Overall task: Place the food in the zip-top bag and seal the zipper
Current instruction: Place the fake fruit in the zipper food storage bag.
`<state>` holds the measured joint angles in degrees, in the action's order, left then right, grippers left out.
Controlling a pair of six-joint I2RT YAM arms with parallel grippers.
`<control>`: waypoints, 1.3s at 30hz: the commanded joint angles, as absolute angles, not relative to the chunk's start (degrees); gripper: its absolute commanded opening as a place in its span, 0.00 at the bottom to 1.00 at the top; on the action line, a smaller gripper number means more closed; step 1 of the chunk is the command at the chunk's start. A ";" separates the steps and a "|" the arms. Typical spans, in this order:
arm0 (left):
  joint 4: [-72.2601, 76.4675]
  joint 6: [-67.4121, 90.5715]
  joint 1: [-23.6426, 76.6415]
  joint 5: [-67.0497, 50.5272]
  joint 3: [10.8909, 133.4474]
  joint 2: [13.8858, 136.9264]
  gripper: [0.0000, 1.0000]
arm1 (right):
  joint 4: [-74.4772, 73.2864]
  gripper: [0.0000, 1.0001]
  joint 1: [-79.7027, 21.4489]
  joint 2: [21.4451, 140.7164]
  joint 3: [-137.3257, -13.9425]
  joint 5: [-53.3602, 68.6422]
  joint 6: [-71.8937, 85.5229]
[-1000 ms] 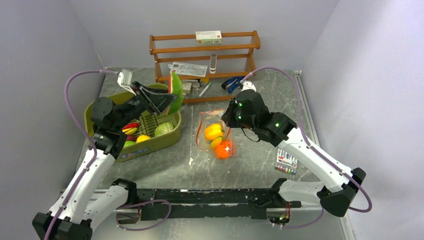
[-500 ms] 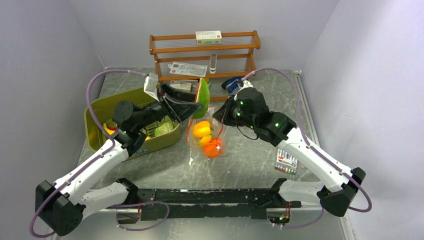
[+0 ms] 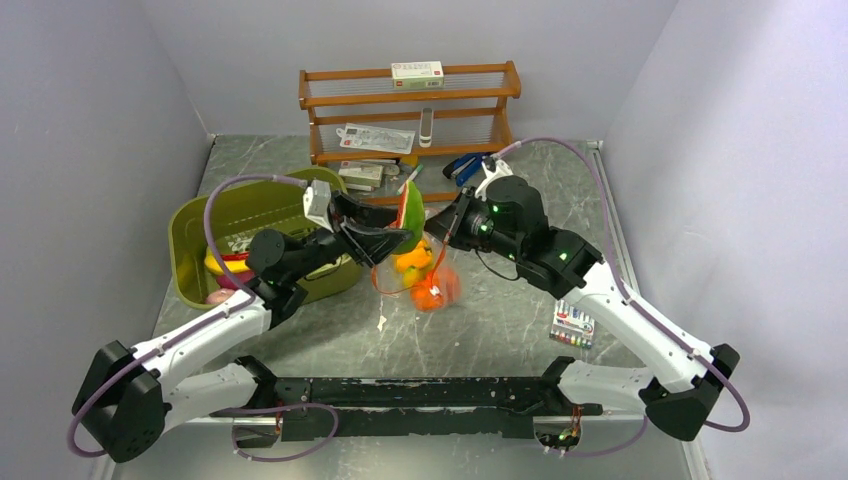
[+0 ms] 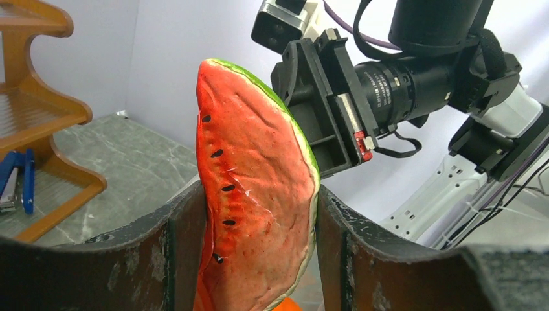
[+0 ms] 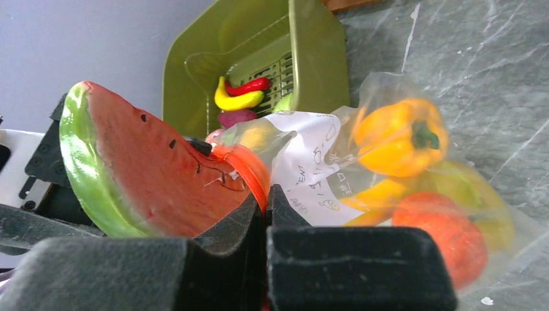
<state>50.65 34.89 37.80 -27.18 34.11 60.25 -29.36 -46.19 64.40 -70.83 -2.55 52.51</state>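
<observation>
My left gripper is shut on a toy watermelon slice, red flesh with a green rind, pinched between both fingers. The slice hangs right at the mouth of the clear zip-top bag. My right gripper is shut on the bag's orange-red zipper and holds that edge up. Inside the bag lie a yellow pepper and an orange round. The watermelon slice touches the zipper rim.
The olive-green tub at the left holds a banana, a red chilli and other toy food. A wooden rack stands at the back with white packets and a blue stapler. A coloured packet lies at the right.
My left arm has swung right from above the tub, carrying the watermelon slice to the bag's mouth. My right gripper has lifted the bag's edge and shifted it slightly left.
</observation>
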 commanded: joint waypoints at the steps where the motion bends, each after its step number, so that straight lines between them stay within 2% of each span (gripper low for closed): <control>1: 55.95 27.86 39.29 -26.15 34.00 60.25 0.40 | -24.18 0.00 -46.37 61.95 -69.96 -1.70 54.22; 8: 62.22 19.57 41.16 -26.71 30.06 59.48 0.40 | -24.10 0.00 -46.35 62.45 -70.23 -1.28 54.07; 13: 70.61 25.29 41.54 -29.06 29.89 61.60 0.37 | -23.22 0.00 -46.25 62.72 -69.48 -1.07 54.43; 23: 70.62 23.20 42.91 -28.22 28.92 62.47 0.43 | -23.38 0.00 -46.21 63.33 -70.25 -1.58 53.96; 31: 54.45 12.73 42.95 -23.45 29.68 57.96 0.64 | -24.10 0.00 -46.17 62.96 -69.45 -2.27 53.11; 34: 50.28 10.77 42.94 -21.94 30.05 56.81 0.76 | -23.89 0.00 -45.99 62.46 -67.61 -2.07 53.58; 37: 47.14 10.07 42.92 -20.77 30.53 55.60 0.94 | -23.22 0.00 -45.79 62.19 -66.80 -1.74 53.74; 39: 44.79 9.88 42.91 -20.64 31.27 54.80 0.97 | -23.40 0.00 -45.67 62.06 -66.94 -2.07 53.55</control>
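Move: The left hand holds the watermelon slice. The open bag mouth is centred about 3 cm back, 1 cm right and 7 cm below it. Inside the bag, the orange tomato lies some 5 cm back, 6 cm right and 20 cm down, and the yellow pepper 1 cm forward, 3 cm right and 17 cm down. From the right hand, pinching the rim, the mouth's middle is roughly 5 cm left, 2 cm back and 4 cm below. Easing back about 2.5 cm over the bag mouth, the left hand rolls some 15 degrees, forward side up, then sinks about 3 cm and comes partly forward again as its fingers spread wide and let go of the watermelon slice. The right hand stays nearly in place, still pinching the bag's rim, and dips about 2 cm at the end. ##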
